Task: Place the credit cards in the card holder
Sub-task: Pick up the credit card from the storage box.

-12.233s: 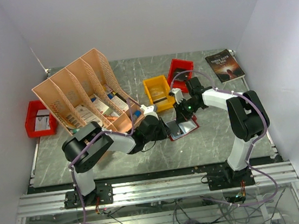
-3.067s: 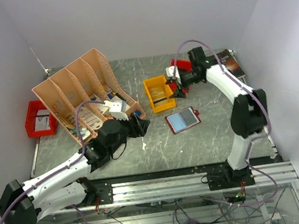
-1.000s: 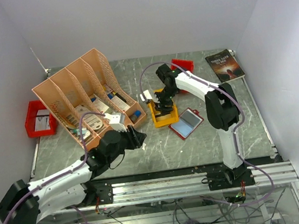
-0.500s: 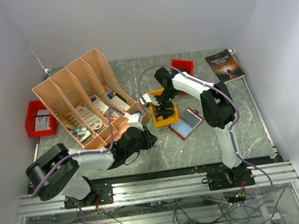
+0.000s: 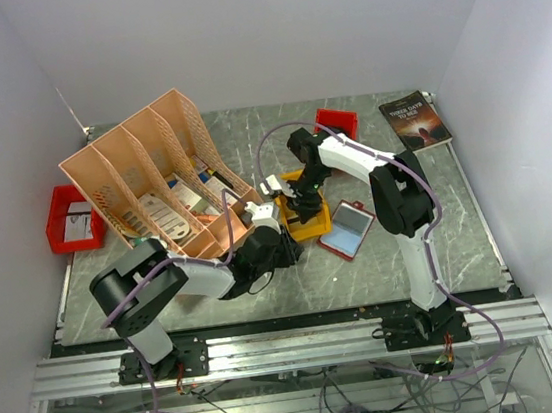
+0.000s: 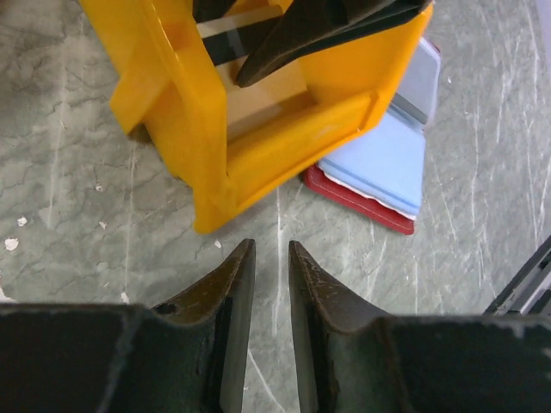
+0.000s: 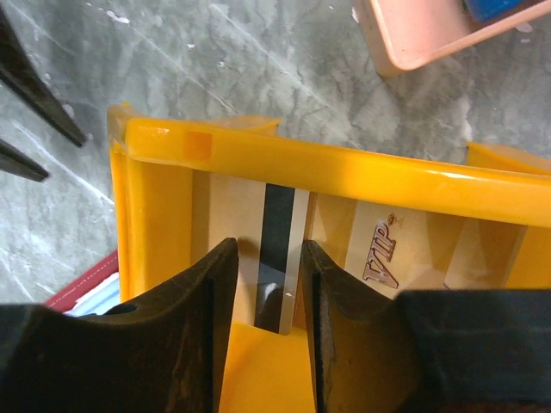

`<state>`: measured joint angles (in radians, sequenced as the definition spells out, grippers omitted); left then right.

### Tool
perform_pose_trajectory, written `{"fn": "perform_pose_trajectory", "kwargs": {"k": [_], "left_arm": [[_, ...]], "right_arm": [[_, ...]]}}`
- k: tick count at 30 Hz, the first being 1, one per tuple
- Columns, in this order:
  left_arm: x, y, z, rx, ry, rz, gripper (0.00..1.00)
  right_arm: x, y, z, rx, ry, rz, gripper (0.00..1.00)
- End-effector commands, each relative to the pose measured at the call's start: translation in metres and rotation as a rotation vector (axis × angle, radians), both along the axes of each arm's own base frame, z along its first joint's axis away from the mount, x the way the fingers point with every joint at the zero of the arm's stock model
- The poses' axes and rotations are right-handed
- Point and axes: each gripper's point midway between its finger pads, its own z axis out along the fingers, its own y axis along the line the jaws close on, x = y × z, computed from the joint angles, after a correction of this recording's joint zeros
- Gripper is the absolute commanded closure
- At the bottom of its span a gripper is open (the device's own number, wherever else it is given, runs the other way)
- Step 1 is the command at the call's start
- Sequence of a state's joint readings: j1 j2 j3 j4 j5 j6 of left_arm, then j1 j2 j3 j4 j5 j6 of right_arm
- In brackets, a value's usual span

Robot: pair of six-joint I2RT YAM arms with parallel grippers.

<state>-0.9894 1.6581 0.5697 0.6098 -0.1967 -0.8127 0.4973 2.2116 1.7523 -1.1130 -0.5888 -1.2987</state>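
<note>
Several credit cards lie in a yellow bin [image 5: 310, 232]: one with a black stripe [image 7: 277, 232] and a beige one marked VIP [image 7: 379, 262]. My right gripper [image 7: 267, 245] [image 5: 303, 203] reaches into that bin [image 7: 344, 163], open, its fingers straddling the striped card from above without gripping it. The red card holder [image 5: 349, 230] [image 6: 357, 200] lies open on the table right of the bin, a pale blue card [image 6: 379, 159] showing in it. My left gripper [image 6: 271, 245] [image 5: 289, 248] hovers low beside the bin's near corner [image 6: 258, 146], its jaws a narrow gap apart and empty.
A peach file organiser [image 5: 151, 171] with papers fills the left side, its corner [image 7: 422, 34] close to the yellow bin. A red bin [image 5: 71, 220] sits at the far left, another red bin [image 5: 334, 121] behind the yellow one, and a dark book [image 5: 414, 119] at the back right.
My left arm has swung right to the yellow bin's near corner and its jaws have widened slightly. The right gripper stays in the bin, its jaws wider apart. The card holder has shifted slightly.
</note>
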Motion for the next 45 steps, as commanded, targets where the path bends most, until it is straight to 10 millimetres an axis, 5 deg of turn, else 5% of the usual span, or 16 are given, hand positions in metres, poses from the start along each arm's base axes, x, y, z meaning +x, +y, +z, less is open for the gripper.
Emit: {"fn": "perform_pose_trajectory", "kwargs": {"k": [1,16,26,36,45], "left_arm": [[0.014,-0.011,0.010,-0.031,-0.046,0.033,0.66],[0.021,-0.007,0.001,0.007,-0.044,0.058,0.66],[0.022,-0.004,0.005,0.008,-0.053,0.067,0.66],[0.021,-0.003,0.009,-0.001,-0.062,0.063,0.66],[0.020,-0.001,0.011,-0.002,-0.069,0.060,0.66]], "right_arm": [[-0.020,0.001,0.018,0.030,0.073,-0.006,0.67],[-0.045,-0.008,0.034,0.024,0.130,-0.010,0.86],[-0.056,-0.015,0.034,-0.002,0.169,-0.037,0.85],[-0.037,-0.008,0.013,-0.040,0.161,-0.125,0.91],[-0.049,-0.002,-0.007,-0.082,0.194,-0.066,0.93]]}}
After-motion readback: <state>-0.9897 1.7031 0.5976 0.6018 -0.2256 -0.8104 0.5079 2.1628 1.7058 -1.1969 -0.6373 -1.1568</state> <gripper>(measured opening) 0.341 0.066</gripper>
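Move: The right hand is inside the yellow storage box. The striped card lies tilted at its fingertips, about 1 cm back and 1 cm below. The VIP card lies about 4 cm ahead, 2 cm lower; the box's middle is 2 cm ahead. The open card holder is roughly 5 cm back and 10 cm to the right, some 3 cm down. From the left hand, the striped card is about 7 cm ahead and 3 cm right, 2 cm lower. Back towards the storage box's near wall and up, the right hand draws about 5 cm while rising nearly 3, tipping its fingertips back some 10 degrees, then eases down and returns forward about 1 cm. Its fingers close almost fully, pinching the card edge-on. The left hand sinks about 1 cm beside the box's near left corner, fingers still partly open. ##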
